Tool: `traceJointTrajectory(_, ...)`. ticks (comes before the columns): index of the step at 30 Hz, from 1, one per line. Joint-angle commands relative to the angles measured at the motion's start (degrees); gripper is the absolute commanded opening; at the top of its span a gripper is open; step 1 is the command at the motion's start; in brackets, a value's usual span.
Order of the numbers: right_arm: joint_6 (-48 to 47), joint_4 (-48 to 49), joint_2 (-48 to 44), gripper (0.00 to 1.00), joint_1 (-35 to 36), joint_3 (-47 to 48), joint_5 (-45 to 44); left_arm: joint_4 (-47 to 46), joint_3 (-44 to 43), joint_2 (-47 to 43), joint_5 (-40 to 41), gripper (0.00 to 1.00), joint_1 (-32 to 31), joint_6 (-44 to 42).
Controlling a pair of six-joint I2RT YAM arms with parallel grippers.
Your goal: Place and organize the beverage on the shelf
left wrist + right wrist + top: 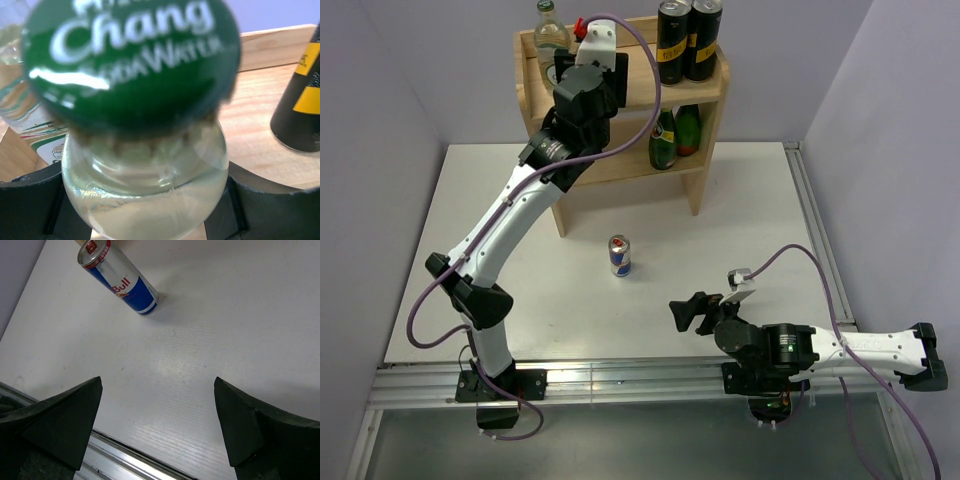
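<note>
My left gripper (145, 200) is shut on the body of a clear bottle with a green "Chang" cap (130, 60), held over the top board (260, 130) of the wooden shelf (712, 140). A second clear bottle (550, 30) stands on that board just to the left. Two dark-green bottles (663, 140) stand on the lower tier. A blue-silver can (619, 256) stands alone on the table in front of the shelf. My right gripper (690, 312) hangs open low over the table's near right part, pointing at the can (118, 277), with nothing between its fingers.
Two black-and-yellow cans (688, 40) stand at the right end of the shelf's top board, one showing in the left wrist view (302, 100). A metal rail (620, 380) runs along the table's near edge. Purple walls close in behind and at both sides.
</note>
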State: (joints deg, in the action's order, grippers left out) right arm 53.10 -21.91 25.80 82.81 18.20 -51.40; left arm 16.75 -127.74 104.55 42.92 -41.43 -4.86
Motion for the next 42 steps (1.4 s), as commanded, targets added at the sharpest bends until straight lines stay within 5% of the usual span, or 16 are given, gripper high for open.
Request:
traceJointTrajectory(1, 0.25, 1.26, -0.14, 1.00, 0.60, -0.79, -2.22, -9.46, -3.57, -1.02, -1.69, 0.00, 1.70, 1.08)
traceJointTrajectory(33, 0.34, 1.26, 0.13, 1.00, 0.95, -0.71, -2.39, -9.37, -0.31, 2.85, -5.65, 0.00, 8.65, 7.68)
traceJointTrajectory(36, 0.51, 1.08, 0.04, 1.00, 1.04, -0.71, -2.57, -9.02, -0.66, 3.37, -5.56, 0.10, 8.65, 7.33)
traceJointTrajectory(42, 0.69, 0.91, -0.31, 1.00, 1.13, -0.79, -2.66, -7.53, -1.37, 4.95, -6.00, 0.53, 8.65, 6.97)
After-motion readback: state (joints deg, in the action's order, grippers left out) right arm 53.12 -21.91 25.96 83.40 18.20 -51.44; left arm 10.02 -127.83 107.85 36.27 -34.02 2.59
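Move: The soda bottle in the left hand is headed for the bare patch of top shelf about 5 cm ahead and 2 cm to the left, with the board some 10 cm below the hand point. A first soda bottle stands roughly 6 cm ahead and 8 cm left of the hand. The nearer black can is about 7 cm ahead and 14 cm right, the other 8 cm ahead and 20 cm right. From the right hand the patch lies roughly 36 cm ahead, 23 cm left and 27 cm higher. The soda bottle, still pinched between the left fingers, is carried level and forward about 5 cm over the top shelf and some 2 cm left, in beside the first bottle and away from the black cans. As it goes the wrist rolls about 10 degrees, its left side dipping, and the fingertips tip up slightly; then the hand stays put with its grip kept. ##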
